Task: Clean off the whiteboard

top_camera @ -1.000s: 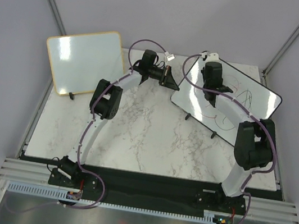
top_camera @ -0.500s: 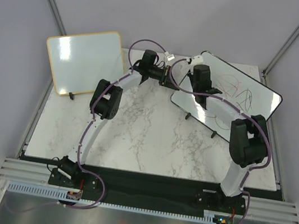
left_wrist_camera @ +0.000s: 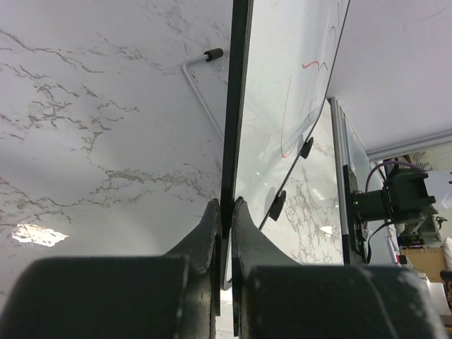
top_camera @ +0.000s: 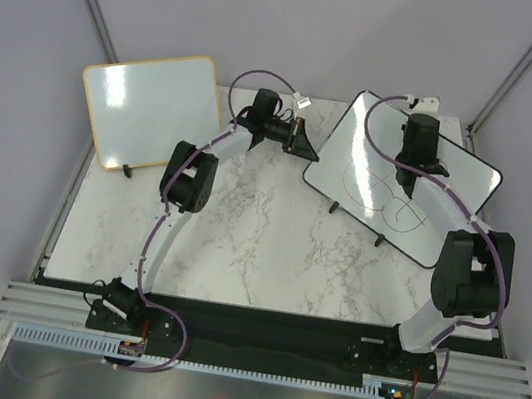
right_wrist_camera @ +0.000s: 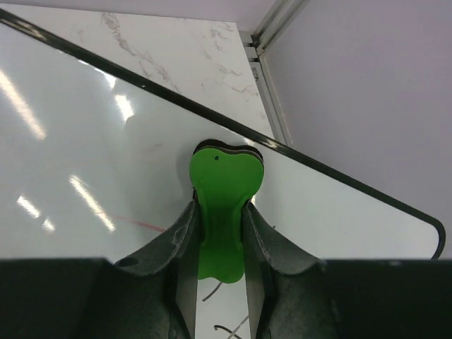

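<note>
The whiteboard, black-framed and glossy, stands tilted at the back right of the table, with red and black scribbles on its lower middle. My left gripper is shut on its left edge; in the left wrist view the black frame runs straight up from between the jaws of my left gripper. My right gripper is over the board's upper right part. In the right wrist view, that gripper is shut on a green eraser that presses on the board's white face.
A second whiteboard with a light wooden frame leans at the back left. The marble table spreads in front of both boards. A metal rail and grey walls close off the right side behind the board.
My right gripper swept with the eraser from the board's upper left across to its upper right. The red marks near the top are partly gone. The left arm has stayed still.
</note>
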### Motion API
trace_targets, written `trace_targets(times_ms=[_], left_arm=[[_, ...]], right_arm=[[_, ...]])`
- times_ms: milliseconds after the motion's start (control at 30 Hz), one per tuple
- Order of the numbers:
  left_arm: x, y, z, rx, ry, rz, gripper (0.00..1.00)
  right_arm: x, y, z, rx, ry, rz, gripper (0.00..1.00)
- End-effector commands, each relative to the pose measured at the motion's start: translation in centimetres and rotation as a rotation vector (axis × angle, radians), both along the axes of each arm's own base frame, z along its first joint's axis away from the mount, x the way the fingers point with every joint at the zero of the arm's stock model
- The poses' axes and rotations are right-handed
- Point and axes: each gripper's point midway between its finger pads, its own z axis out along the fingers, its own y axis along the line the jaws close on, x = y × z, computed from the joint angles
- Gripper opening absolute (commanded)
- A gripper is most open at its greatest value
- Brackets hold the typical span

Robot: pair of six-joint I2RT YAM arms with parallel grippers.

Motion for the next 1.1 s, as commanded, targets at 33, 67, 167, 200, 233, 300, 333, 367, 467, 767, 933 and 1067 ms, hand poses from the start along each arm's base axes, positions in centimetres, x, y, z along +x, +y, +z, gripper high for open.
trace_targets(times_ms=[33,67,167,200,233,300,333,367,467,767,933,1067], left_arm=[[1.7,0.5,-0.5,0.043,-0.065,0.062,0.02],[1.7,0.6,-0.4,0.043,-0.068,0.063,0.02],[1.7,0.4,-0.3,0.045,-0.075,0.061,0.02],[1.7,0.5,-0.3,0.046,-0.075,0.061,0.02],[1.7,0.5,-0.3,0.046,-0.076,0.06,0.02],[1.6,0.4,-0.2,0.046,-0.084,0.058,0.02],[1.6,0.4,-0.2,0.048,-0.083,0.058,0.02],[1.6,0.4,-0.1,0.048,-0.086,0.057,0.02],[1.6,0.4,0.1,0.049,-0.094,0.058,0.02],[1.6,0.4,0.2,0.048,-0.103,0.054,0.02],[1.5,0.3,0.3,0.049,-0.109,0.052,0.02],[1.6,0.3,0.5,0.057,-0.125,0.055,0.02]], right_arm=[[1.8,4.8,0.5,0.033,-0.022,0.108,0.0],[2.7,6.1,0.2,0.032,-0.016,0.138,0.0],[4.5,10.9,-0.6,0.032,-0.008,0.228,0.0],[4.9,12.0,-0.8,0.031,-0.002,0.245,0.0],[5.3,13.6,-1.0,0.031,0.001,0.267,0.0],[6.6,15.9,-1.4,0.047,0.003,0.291,0.0],[7.0,16.4,-1.6,0.051,0.003,0.294,0.0],[7.9,16.9,-1.6,0.055,-0.006,0.288,0.0],[8.8,16.2,-1.4,0.05,-0.028,0.21,0.0],[0.9,3.5,-1.2,0.057,-0.024,-0.13,0.0],[-5.2,-3.2,0.7,0.12,-0.123,-0.27,0.0],[-7.1,-5.0,-0.1,0.133,-0.118,-0.3,0.0]])
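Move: The right hand holds the eraser on the whiteboard just inside its far edge. The board's upper-left corner lies about 10 cm ahead and 22 cm left, some 3 cm lower; the upper-right corner about 5 cm back and 13 cm right, nearly level. The black scribble sits about 8 cm back and 3 cm left, the red scrawl about 11 cm back and 16 cm left, both lower. From the left hand, the upper-left corner is about 19 cm ahead, 9 cm right and 7 cm higher. Sweeping left and somewhat forward along the board's far edge, the right hand drags the held eraser about 18 cm towards the upper-left corner, then reverses into a faster stroke right and back, ending near the upper-right corner. Its wrist turns counter-clockwise, then some 30 degrees clockwise. The left hand keeps pinching the frame by the lower-left corner. ##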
